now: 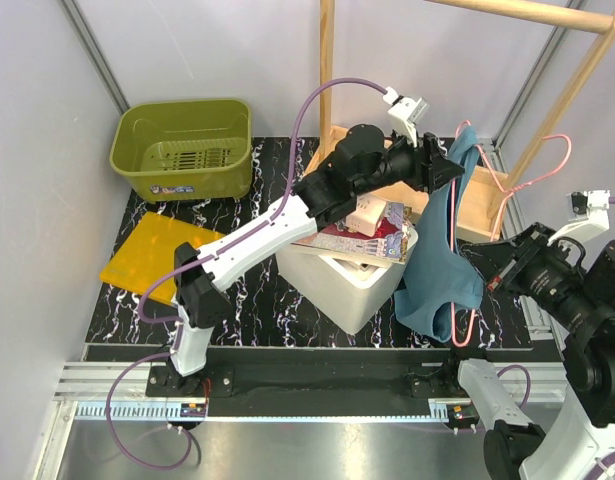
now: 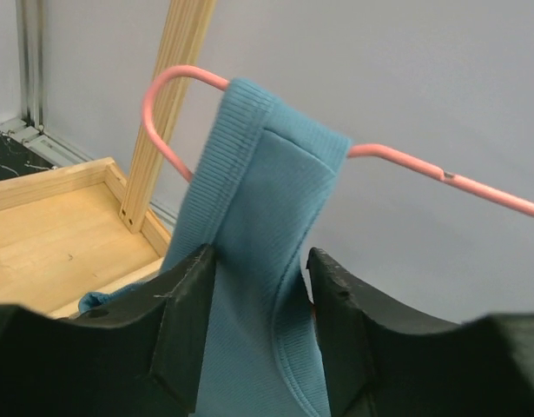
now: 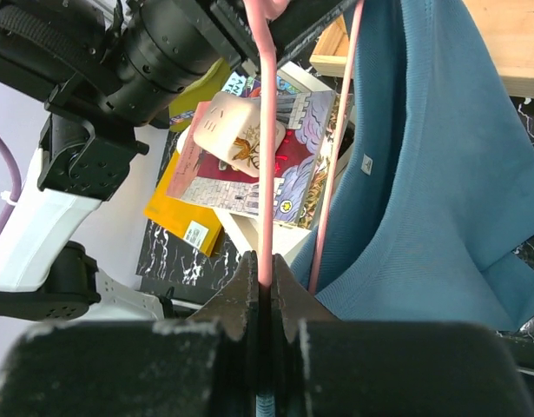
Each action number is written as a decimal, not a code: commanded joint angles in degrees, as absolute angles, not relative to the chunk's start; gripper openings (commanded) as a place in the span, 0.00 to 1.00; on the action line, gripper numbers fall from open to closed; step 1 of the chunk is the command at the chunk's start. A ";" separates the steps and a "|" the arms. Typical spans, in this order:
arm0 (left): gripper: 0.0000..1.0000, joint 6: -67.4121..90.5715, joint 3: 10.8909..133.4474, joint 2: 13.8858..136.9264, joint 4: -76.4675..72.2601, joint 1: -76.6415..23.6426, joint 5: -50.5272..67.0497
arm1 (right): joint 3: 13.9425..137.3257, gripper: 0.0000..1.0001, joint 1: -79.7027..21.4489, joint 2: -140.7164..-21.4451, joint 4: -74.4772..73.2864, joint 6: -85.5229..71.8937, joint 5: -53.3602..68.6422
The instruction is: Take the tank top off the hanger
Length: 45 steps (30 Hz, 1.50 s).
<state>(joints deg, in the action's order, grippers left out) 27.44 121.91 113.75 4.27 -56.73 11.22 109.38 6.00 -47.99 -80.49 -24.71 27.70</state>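
The teal tank top (image 1: 442,270) hangs limp on the pink wire hanger (image 1: 535,168), to the right of the white box. In the left wrist view a strap of the tank top (image 2: 249,208) is draped over the hanger's bend (image 2: 167,87). My left gripper (image 2: 260,254) stands open around that strap, one finger on each side, both close against the fabric. My left gripper (image 1: 449,165) is up at the garment's top. My right gripper (image 3: 265,261) is shut on a straight run of the hanger (image 3: 265,165), with the tank top (image 3: 440,174) just to its left. My right gripper (image 1: 492,272) sits at the right.
A white box (image 1: 357,290) holds books and a small packet, right under the left arm. A green basket (image 1: 182,150) stands at the back left and a yellow board (image 1: 157,255) lies in front of it. The wooden rack's post (image 1: 326,60) and base tray (image 1: 487,205) are behind.
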 commanded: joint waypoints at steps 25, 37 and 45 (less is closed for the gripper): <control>0.00 37.78 132.18 116.18 1.94 -56.78 -7.56 | 95.98 0.00 5.80 -37.09 -86.84 -21.19 33.56; 0.00 42.18 136.67 120.23 5.45 -55.20 -14.68 | 99.05 0.00 5.62 -33.93 -90.35 -18.55 31.03; 0.00 43.24 137.46 122.25 5.45 -54.67 -11.08 | 101.24 0.00 5.62 -35.67 -90.00 -18.72 24.88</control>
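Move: The tank top's upper strap, looped over the hanger, lies just beyond the left fingertips, about 2 cm right, 1 cm ahead and 3 cm above the hand point. The hanger's far end is roughly 5 cm ahead, 3 cm right and 4 cm up from the left hand. The white box sits some 14 cm left, 7 cm back and 12 cm down from it. From the right hand, which already holds the hanger's wire, the strap is about 19 cm ahead, 4 cm left and roughly level. Close the left gripper on the strap between its fingers, then carry it forward about 7 cm past the hanger's far end, arching up some 4 cm and mostly back down while turning about 20 degrees counter-clockwise. Meanwhile keep the right gripper's pinch on the hanger and draw it back and down, roughly 4 cm each way, away from the left hand. ##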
